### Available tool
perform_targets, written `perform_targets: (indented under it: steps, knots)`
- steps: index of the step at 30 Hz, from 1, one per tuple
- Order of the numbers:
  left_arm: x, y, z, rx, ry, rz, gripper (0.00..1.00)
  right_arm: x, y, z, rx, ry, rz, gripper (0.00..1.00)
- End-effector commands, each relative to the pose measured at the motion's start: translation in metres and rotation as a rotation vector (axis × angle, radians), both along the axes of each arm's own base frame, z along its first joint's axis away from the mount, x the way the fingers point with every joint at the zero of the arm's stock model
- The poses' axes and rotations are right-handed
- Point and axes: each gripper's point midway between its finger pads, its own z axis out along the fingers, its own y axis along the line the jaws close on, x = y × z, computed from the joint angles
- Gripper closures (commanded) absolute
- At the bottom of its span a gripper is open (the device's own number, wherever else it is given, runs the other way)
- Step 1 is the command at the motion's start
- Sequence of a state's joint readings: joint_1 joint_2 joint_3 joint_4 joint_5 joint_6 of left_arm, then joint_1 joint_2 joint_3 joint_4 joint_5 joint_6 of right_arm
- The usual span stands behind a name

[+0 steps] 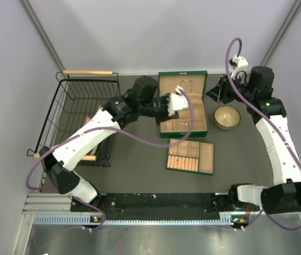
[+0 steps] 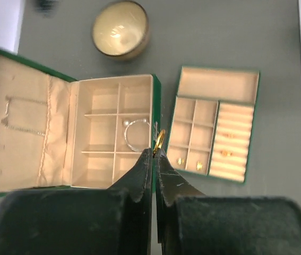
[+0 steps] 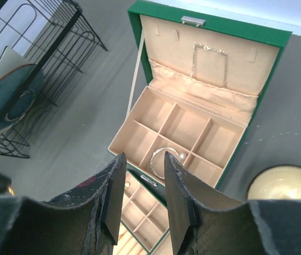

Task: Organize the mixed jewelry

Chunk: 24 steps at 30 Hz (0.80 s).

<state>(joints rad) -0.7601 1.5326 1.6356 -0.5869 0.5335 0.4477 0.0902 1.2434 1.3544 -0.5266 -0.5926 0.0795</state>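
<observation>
My left gripper is shut on a thin gold ring, held above the edge between the open green jewelry box and the small green-edged tan tray. In the top view the left gripper hovers over the box. Two gold studs lie in a tray compartment and gold rings sit in its ring rolls. My right gripper is open and empty, raised above the box; it also shows in the top view, right of the box.
The box holds a silver bangle, a pearl and a chain in its lid. A tan bowl stands right of the box. A black wire basket stands at the left. The tray lies in front of the box.
</observation>
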Motion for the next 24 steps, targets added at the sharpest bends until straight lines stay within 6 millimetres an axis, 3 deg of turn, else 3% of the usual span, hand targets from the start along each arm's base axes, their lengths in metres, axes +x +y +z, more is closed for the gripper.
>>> perform_targets:
  steps: [1,2,3,8,10,11,14,24]
  knots:
    - [-0.019,0.021,-0.053,0.456,-0.346,-0.223,1.0,-0.007,-0.014,0.009,-0.043,-0.067,-0.042,0.65]
    - [-0.022,0.03,-0.062,0.541,-0.377,-0.251,1.0,-0.007,-0.015,0.005,-0.045,-0.059,-0.046,0.65]
    - [-0.033,0.025,-0.07,0.597,-0.461,-0.353,1.0,-0.007,-0.016,0.002,-0.05,-0.057,-0.044,0.65]
    - [-0.041,0.018,-0.092,0.739,-0.772,-0.55,1.0,-0.014,-0.016,-0.02,-0.062,-0.026,-0.017,0.66]
    - [-0.044,0.01,-0.094,0.724,-0.876,-0.619,1.0,-0.018,-0.016,-0.026,-0.072,-0.034,0.01,0.67]
    - [-0.048,0.013,-0.107,0.732,-0.882,-0.663,1.0,-0.019,-0.016,-0.029,-0.072,-0.032,0.016,0.67]
    - [-0.055,0.006,-0.124,0.709,-0.984,-0.788,1.0,-0.023,-0.014,-0.039,-0.074,-0.025,0.046,0.67]
    - [-0.065,-0.037,-0.158,0.568,-1.241,-1.089,1.0,-0.034,-0.002,-0.07,-0.044,0.034,0.143,0.68]
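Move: The left hand, pinching a gold ring, has the tray's padded ring rolls about 5 cm back, 5 cm to its right and some 30 cm below. The tray's small compartments lie 1 cm ahead and 5 cm right of that hand; the open jewelry box's base is roughly 12 cm ahead, 5 cm right. From the empty right hand the ring rolls are around 13 cm back, 6 cm left and 30 cm below. The left hand keeps its pinch on the gold ring and swoops down about 16 cm while drawing back some 6 cm towards the tray's ring rolls, the wrist swinging through roughly 90 degrees, clockwise from above, so that fingers that pointed mostly right now point steeply down with a lean to the right; the descent levels off at the end, with the ring still clear above the tray. Meanwhile the empty right hand sinks 8 cm and eases back 3 cm beside the jewelry box, its fingers staying partly open. ##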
